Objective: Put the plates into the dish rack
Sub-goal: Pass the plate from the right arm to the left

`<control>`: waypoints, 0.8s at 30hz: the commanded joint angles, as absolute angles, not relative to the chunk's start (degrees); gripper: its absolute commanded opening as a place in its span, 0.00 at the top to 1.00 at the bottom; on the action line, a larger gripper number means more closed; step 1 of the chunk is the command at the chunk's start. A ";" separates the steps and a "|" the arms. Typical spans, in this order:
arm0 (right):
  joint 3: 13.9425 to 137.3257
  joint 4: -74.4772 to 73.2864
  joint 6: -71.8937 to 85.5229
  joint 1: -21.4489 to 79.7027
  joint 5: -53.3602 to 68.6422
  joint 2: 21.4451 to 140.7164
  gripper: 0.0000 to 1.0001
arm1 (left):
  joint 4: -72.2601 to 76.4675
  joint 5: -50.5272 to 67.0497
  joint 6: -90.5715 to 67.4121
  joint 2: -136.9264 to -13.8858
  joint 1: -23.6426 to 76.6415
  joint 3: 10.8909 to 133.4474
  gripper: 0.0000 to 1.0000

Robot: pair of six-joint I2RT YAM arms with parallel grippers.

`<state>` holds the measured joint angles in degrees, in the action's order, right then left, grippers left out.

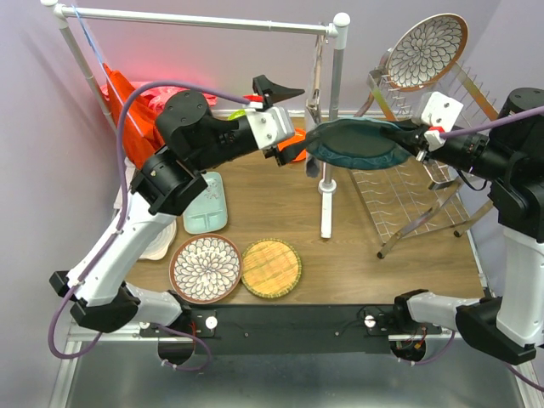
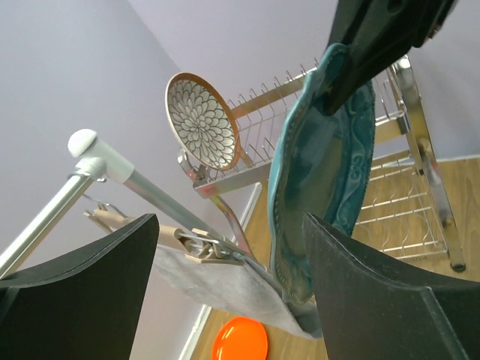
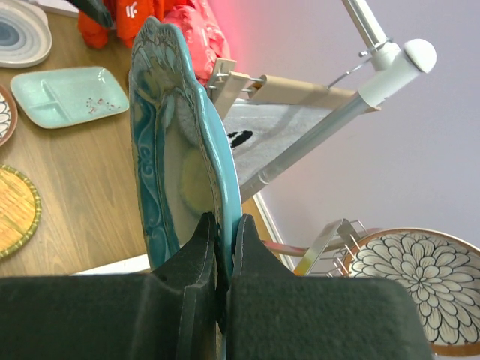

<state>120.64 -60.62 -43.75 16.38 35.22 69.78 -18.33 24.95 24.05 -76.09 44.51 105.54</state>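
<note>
My right gripper (image 1: 410, 136) is shut on the rim of the teal scalloped plate (image 1: 357, 143) and holds it in the air left of the dish rack (image 1: 416, 191). The right wrist view shows my gripper (image 3: 227, 251) pinching the plate (image 3: 169, 150) on edge. My left gripper (image 1: 296, 121) is open right beside the plate's left edge. In the left wrist view its fingers (image 2: 390, 300) stand wide apart, with the plate (image 2: 315, 180) just beyond them. One brown-rimmed floral plate (image 1: 427, 51) stands in the rack's top. Another floral plate (image 1: 206, 268), a woven yellow plate (image 1: 271, 268) and a mint tray (image 1: 206, 202) lie on the table.
The white pipe rail (image 1: 204, 19) crosses the back, and its post (image 1: 327, 200) stands mid-table under the held plate. A grey cloth (image 2: 217, 277) hangs clipped to the rail. Red cloths (image 1: 127, 106) pile at the back left. An orange plate (image 2: 240, 339) lies below my left gripper.
</note>
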 commanded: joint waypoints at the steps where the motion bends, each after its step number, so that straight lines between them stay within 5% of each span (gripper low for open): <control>1: 120.59 -54.49 -47.10 16.00 38.76 68.55 1.00 | -22.23 23.64 29.53 -77.34 47.02 106.26 0.14; 11: 120.15 -53.62 -48.60 16.08 41.31 68.82 1.00 | -25.75 18.91 27.07 -81.29 51.68 107.13 0.30; 21: 118.74 -53.44 -48.96 16.08 40.08 67.68 1.00 | -29.62 10.20 28.65 -84.02 54.66 111.27 0.59; 24: 118.57 -53.26 -48.96 16.08 39.20 67.50 1.00 | -29.88 9.49 28.56 -83.94 55.02 111.53 0.59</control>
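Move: The teal plate's middle lies about 13 cm to the left hand's right and 8 cm lower, roughly level fore and aft; its near rim is much closer. The clothes-rail post's cap stands some 18 cm ahead of the left hand and 7 cm to its right, about as high. The right hand already holds the rim, with the plate's middle about 6 cm to its left, 3 cm ahead and 5 cm below. The racked flower plate is some 20 cm ahead of the right hand, 15 cm right and 10 cm lower. The left hand sinks about 7 cm while reaching some 5 cm to its right, easing slightly back and then forward again, to bring its open fingers down astride the teal plate's free edge; the wrist tips the right-pointing fingers down by about 10 degrees, and from partway through the fingers close to about half their starting gap. The right hand keeps its pinch on the opposite part of the rim and presents the plate, easing only about a centimetre left and down. ##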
